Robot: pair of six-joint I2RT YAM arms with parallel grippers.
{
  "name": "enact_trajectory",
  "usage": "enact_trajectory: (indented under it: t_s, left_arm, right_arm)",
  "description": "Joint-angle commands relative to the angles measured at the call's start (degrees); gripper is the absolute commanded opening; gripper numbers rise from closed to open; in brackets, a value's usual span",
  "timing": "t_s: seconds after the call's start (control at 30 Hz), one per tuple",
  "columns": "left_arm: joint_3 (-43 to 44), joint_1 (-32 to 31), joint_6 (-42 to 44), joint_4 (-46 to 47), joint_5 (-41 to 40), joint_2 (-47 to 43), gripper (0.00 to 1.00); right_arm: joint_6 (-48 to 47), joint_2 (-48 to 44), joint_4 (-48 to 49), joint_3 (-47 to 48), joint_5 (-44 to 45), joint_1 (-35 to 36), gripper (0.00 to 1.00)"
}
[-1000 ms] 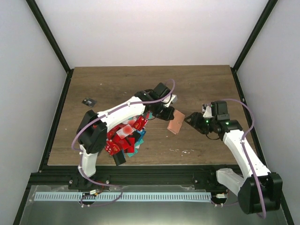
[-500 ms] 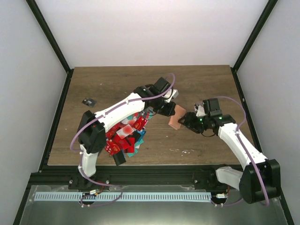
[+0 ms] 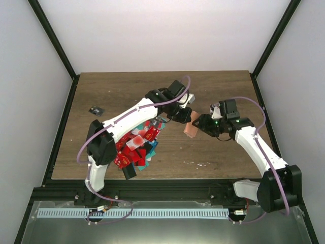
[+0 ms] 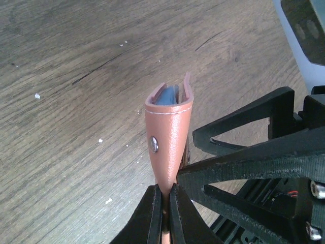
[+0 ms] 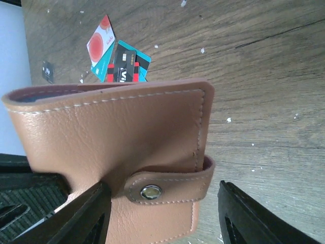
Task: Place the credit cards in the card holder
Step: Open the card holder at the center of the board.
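Note:
My left gripper (image 3: 185, 118) is shut on one edge of the salmon-pink card holder (image 3: 191, 129) and holds it above the table. In the left wrist view the card holder (image 4: 170, 132) stands on edge out of the gripper (image 4: 166, 189), with something blue showing in its slightly gaping top. My right gripper (image 3: 199, 124) is open, its fingers either side of the holder's snap strap (image 5: 167, 189); whether they touch it I cannot tell. The credit cards (image 3: 136, 147) lie in a heap, mostly red, under the left arm. A few cards (image 5: 119, 63) show beyond the holder (image 5: 117, 137).
A small black object (image 3: 95, 110) lies on the wooden table (image 3: 223, 91) at the far left. Black frame rails (image 3: 61, 127) border the table at both sides and at the near edge. White crumbs (image 3: 200, 163) dot the wood near the front.
The right arm has swung left and brought its open gripper up to the card holder. The left gripper has shifted the holder slightly up and to the right.

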Motion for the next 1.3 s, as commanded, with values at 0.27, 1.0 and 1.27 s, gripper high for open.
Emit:
enact_trajectory:
  t_s: [0.27,1.0,1.27]
  left_arm:
    - [6.6,0.1,1.5,-2.3,-0.7,1.3,0.04]
    - [13.9,0.4,2.7,-7.9,-7.0,-1.1,0.04]
    - [13.6,3.8,1.7,-8.3,-8.9,-4.4,0.04]
  right_arm:
    - [-0.7,2.8,-0.6,1.1,1.4,0.6,0.58]
    - [-0.5,7.1,7.8,-12.9,3.8,-2.5,0.54]
    - [-5.2,-1.5,13.1,-13.5,-3.1,-2.7,0.55]
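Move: The card holder is still pinched in the left fingers, its middle about 2 cm right of the left hand, 1 cm back and 2 cm lower. From the right hand it lies some 3 cm left, 1 cm ahead and 1 cm higher, its closed snap strap between the open fingers. On the board about 18 cm below the left hand, the card pile lies roughly 25 cm left and 13 cm back, and the red-and-white card 20 cm left and 4 cm ahead. The card holder's strap is worked by the right hand's part-open fingers, already at the leather beside the snap: the hand creeps a little forward and down, then drops abruptly away, about 12 cm down in all, backing off and slightly right before rising some 3 cm. The left hand keeps its pinch and lifts the holder about 7 cm, drifting forward and left late. ##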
